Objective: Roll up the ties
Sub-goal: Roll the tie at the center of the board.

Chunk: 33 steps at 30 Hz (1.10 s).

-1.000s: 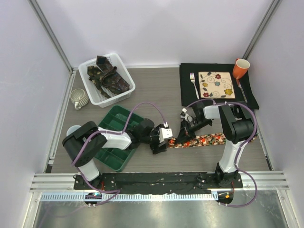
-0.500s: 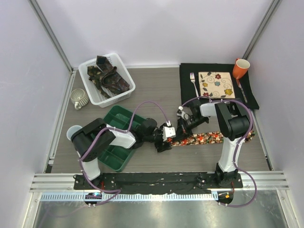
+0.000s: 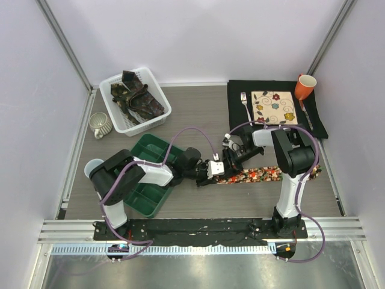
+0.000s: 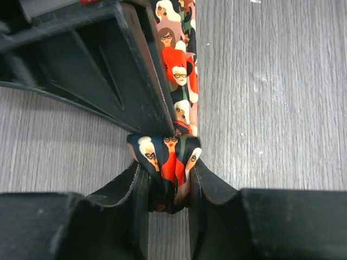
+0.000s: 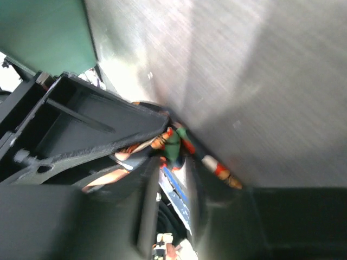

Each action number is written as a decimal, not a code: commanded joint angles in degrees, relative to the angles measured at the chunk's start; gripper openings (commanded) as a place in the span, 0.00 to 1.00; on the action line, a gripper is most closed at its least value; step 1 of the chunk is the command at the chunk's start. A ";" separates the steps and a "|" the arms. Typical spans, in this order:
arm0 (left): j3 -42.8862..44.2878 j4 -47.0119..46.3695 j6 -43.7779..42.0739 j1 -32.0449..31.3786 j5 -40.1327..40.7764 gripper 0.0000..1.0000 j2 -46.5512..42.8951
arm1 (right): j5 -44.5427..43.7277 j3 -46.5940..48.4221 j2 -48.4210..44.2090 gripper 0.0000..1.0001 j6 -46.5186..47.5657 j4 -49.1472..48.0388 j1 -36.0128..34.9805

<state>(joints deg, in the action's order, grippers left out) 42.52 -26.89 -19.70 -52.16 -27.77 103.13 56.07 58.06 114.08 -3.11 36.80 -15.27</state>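
A red-orange multicolour tie (image 3: 258,175) lies flat on the table, running right from both grippers. Its left end is folded into a small roll (image 4: 165,157). My left gripper (image 3: 212,174) (image 4: 168,187) is shut on that roll, pads pressing both sides. The tie's strip (image 4: 181,81) runs away from it. My right gripper (image 3: 229,165) (image 5: 174,154) meets the roll from the other side. Its fingers stand slightly apart, with tie fabric (image 5: 172,142) at their tips. One right finger (image 4: 108,81) lies against the roll. Dark ties (image 3: 137,99) are piled in the white basket (image 3: 113,90).
A green divided tray (image 3: 147,153) sits under my left arm. A grey mug (image 3: 100,125) and a clear cup (image 3: 91,167) stand at the left. At the back right, a black placemat (image 3: 237,120) carries a floral plate (image 3: 274,107), a fork (image 3: 245,105) and an orange mug (image 3: 304,86).
My left gripper moved right and closed on the tie's rolled end. My right gripper, shut before, has parted its jaws. The tie's left end was drawn slightly right.
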 commanded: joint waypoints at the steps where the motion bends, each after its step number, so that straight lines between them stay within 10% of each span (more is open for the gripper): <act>1: 0.98 16.06 -1.92 -0.40 4.91 0.13 -1.00 | -6.95 -0.41 -4.73 0.41 1.79 1.69 0.15; 13: 4.85 24.60 -1.57 -1.10 7.55 0.14 0.40 | 0.27 -4.88 -13.71 0.52 -0.21 -3.82 -1.87; 24: 4.68 26.02 -2.27 -1.10 7.56 0.20 0.14 | -4.04 -4.45 -7.91 0.32 -2.60 -7.09 -2.40; 33: 4.24 26.19 -2.62 -1.10 7.12 0.20 0.14 | -0.89 -2.87 -10.37 0.51 -3.65 -7.00 -0.99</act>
<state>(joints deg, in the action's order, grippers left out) 48.86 -10.66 -21.69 -53.30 -22.96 101.80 54.41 53.25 105.78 -6.31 31.99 -16.73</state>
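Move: The tie's roll is already between the left fingers, right at that hand's point. From the right hand, the roll lies about 2 cm to the left and level. The tie's flat tail has its middle some 17 cm to the left hand's right, with no forward offset, while the green tray is centred about 26 cm to that hand's left, also level. The fork lies roughly 24 cm ahead of the right hand and 7 cm to its right. Right fingers open wider, rising about 3.5 cm then sinking 2 over the roll the left hand keeps pinched. ##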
